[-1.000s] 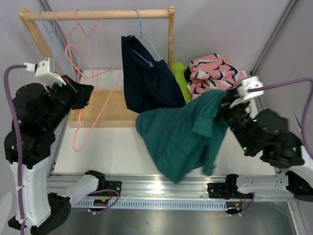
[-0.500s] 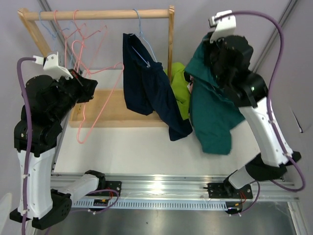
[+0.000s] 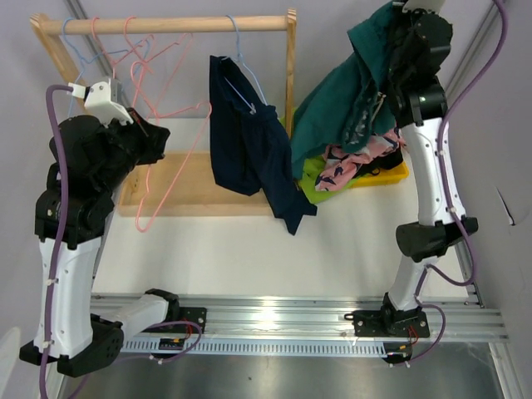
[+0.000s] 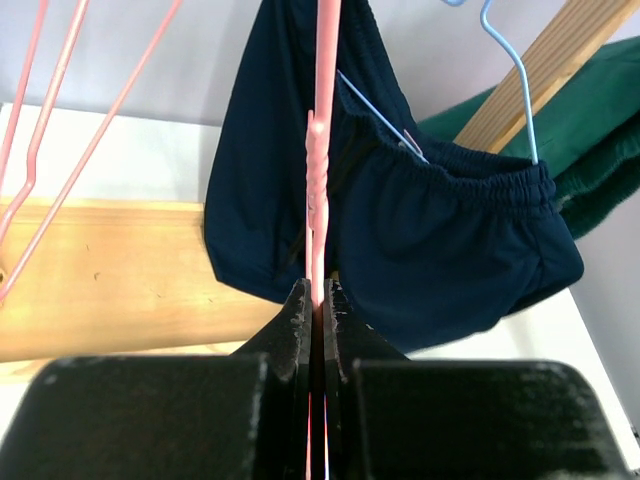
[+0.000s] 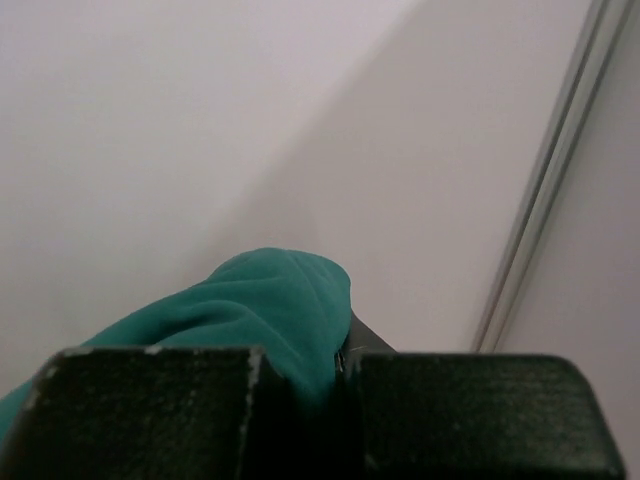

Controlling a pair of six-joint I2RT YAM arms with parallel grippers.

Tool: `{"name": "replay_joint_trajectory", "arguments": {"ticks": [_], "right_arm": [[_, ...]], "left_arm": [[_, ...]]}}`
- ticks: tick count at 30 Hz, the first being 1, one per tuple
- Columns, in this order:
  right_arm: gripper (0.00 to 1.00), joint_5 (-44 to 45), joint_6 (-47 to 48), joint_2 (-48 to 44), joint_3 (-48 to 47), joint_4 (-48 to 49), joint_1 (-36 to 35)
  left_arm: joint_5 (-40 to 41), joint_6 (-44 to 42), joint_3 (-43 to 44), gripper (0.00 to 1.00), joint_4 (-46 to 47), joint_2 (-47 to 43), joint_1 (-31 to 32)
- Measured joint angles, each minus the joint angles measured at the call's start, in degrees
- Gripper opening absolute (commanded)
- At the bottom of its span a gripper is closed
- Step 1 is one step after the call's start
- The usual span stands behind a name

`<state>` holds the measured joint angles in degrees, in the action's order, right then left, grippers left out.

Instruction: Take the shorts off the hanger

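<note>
My right gripper is raised high at the back right and shut on the green shorts, which hang down over the bin. In the right wrist view the green cloth bulges out of the closed right gripper. My left gripper is shut on a bare pink hanger just below the wooden rail. In the left wrist view the pink wire runs up out of the closed left gripper. Navy shorts hang on a blue hanger on the rail.
Other pink and blue empty hangers hang at the rail's left end. A yellow bin at the back right holds a pink patterned garment and a lime one. The rack's wooden base lies below the rail.
My right arm swung the green shorts from the table's front middle up and back, high over the bin. My left arm kept the pink hanger at about the same place near the rail.
</note>
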<state>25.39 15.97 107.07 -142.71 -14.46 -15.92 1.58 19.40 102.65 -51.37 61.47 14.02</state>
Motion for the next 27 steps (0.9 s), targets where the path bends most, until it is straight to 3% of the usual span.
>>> {"name": "replay_joint_trajectory", "arguments": {"ticks": [6, 11, 13, 14, 15, 19, 24, 27], "right_arm": [[0.00, -4.00, -5.68, 7.17, 11.65, 8.63, 4.46], [0.00, -9.81, -14.67, 15.39, 22.93, 8.28, 7.02], [0.51, -13.44, -18.69, 16.68, 29.42, 6.78, 7.80], [0.83, -15.15, -20.02, 16.70, 31.98, 6.29, 8.04], [0.99, -17.16, -21.94, 16.55, 35.01, 6.27, 8.20], [0.99, -22.03, -26.38, 9.07, 51.21, 12.13, 7.39], [0.99, -23.47, -29.18, -14.47, 73.26, 15.56, 2.69], [0.99, -22.69, -29.46, -24.48, 80.02, 16.65, -2.78]], "left_arm": [[1.53, 0.00, -0.02, 0.00, 1.86, 2.16, 0.02], [4.13, -0.48, 3.19, 0.00, 2.25, 6.84, 0.13], [5.33, -1.03, 6.84, 0.00, 1.92, 9.64, 0.13], [5.95, -1.40, 9.14, 0.00, 1.95, 11.47, 0.13], [6.49, -1.57, 11.93, 0.00, 1.68, 13.25, 0.13], [7.34, -1.97, 22.23, 0.00, 1.11, 19.61, 0.13], [8.15, -2.56, 26.64, 0.00, 1.05, 23.10, 0.13], [9.03, -3.50, 31.21, 0.00, 1.07, 27.19, -0.02]]}}
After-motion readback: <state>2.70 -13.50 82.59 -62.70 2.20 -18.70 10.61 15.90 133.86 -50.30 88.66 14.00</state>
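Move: The left gripper already pinches a pink hanger; the wooden rod it is taken to lies about 17 cm ahead and 14 cm higher. Empty pink hangers hang there roughly 11 cm left, and the navy shorts sit some 12 cm ahead, 17 cm right and 8 cm lower. The right gripper holds the teal shorts, with the yellow bin about 8 cm ahead, 3 cm left and 55 cm below; the rack's right post is around 25 cm left, 5 cm back and 30 cm lower. Swing the right gripper down some 45 cm and first forward about 15 cm over the yellow bin, tipping the fingers some 40 degrees downward; open wide to let go of the teal shorts near the bottom, then pull back, left and up a little. Meanwhile carry the pink hanger forward about 11 cm, then also up about 6 cm towards the rod, keeping the left fingers shut. ##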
